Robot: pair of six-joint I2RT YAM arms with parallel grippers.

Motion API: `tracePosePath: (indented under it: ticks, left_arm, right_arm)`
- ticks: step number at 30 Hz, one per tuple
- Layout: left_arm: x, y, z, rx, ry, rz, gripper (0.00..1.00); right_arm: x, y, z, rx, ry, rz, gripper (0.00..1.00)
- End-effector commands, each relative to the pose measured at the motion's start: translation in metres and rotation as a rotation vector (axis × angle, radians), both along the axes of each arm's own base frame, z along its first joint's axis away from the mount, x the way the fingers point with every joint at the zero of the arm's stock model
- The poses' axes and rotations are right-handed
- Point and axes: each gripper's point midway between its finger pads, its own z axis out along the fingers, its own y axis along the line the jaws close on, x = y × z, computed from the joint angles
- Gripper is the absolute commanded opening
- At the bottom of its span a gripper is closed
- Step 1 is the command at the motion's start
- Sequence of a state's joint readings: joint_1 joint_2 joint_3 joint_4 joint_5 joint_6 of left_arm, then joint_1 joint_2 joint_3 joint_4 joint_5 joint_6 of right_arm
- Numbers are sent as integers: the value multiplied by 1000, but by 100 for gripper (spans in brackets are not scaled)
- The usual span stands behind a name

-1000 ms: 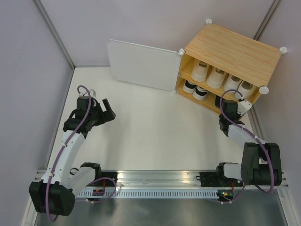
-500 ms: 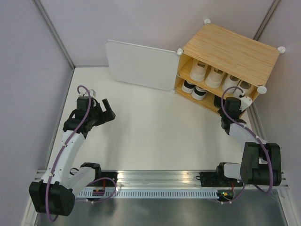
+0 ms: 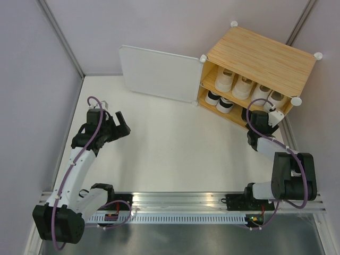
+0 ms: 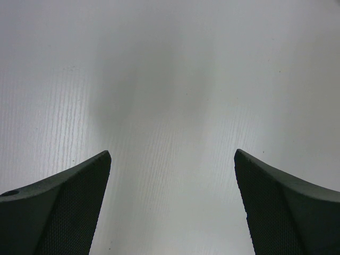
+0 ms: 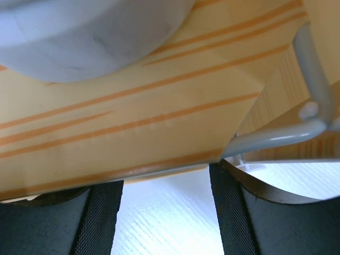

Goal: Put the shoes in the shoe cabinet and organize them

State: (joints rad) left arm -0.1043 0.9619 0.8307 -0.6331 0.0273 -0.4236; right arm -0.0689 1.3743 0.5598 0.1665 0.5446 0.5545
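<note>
The shoe cabinet (image 3: 260, 56) stands at the far right with its white door (image 3: 156, 71) swung open to the left. Several white and cream shoes (image 3: 241, 86) line its upper shelf. White shoes with black trim (image 3: 219, 101) sit at the lower left. My right gripper (image 3: 272, 118) is at the lower shelf's right end. In the right wrist view it (image 5: 164, 180) is open over white floor with nothing between its fingers, under the wooden shelf (image 5: 133, 117) and a white shoe sole (image 5: 79, 32). A dark curved rim (image 5: 276, 186) lies beside the right finger. My left gripper (image 3: 123, 127) (image 4: 172, 154) is open over bare table.
A grey metal frame rod (image 5: 313, 79) of the cabinet runs just right of my right fingers. Grey walls close in the table on the left, back and right. The open door stands out over the table's back middle.
My right gripper's jaws have widened, and its wrist has shifted a little at the cabinet's lower right. The left arm has not moved.
</note>
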Motion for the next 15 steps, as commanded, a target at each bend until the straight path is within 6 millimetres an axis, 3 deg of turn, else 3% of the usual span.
tracePosePath:
  ticks: [1, 7, 15]
  left_arm:
    - [5, 2, 7, 28, -44, -17, 100]
    - [5, 3, 6, 31, -41, -16, 100]
    - [6, 3, 6, 31, -43, -18, 100]
  right_arm:
    - [10, -22, 14, -23, -76, -131, 69]
    - [17, -26, 13, -59, -68, -111, 58]
    - [23, -20, 13, -120, -20, 12, 22]
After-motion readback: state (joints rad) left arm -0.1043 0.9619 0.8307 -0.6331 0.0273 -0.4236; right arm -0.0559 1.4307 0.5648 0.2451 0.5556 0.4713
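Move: The black shoe nearest the right end of the lower shelf has its middle roughly 8 cm ahead of the right hand, 2 cm to its left and a couple of cm lower. The other black shoe is about 11 cm ahead and 8 cm left of that hand. A white sneaker sits some 9 cm above it, 6 cm ahead and 2 cm left. From the idle left hand, the nearest black shoe lies about 51 cm right, 10 cm ahead and 12 cm below. Closing its fingers from about two-thirds open to a quarter, the right hand eases some 1 cm forward under the upper shelf's front edge, towards the black shoe at the right end of the lower shelf. The wrist rolls and turns slightly, by about 5 degrees. Contact with the shoe can't be made out. ##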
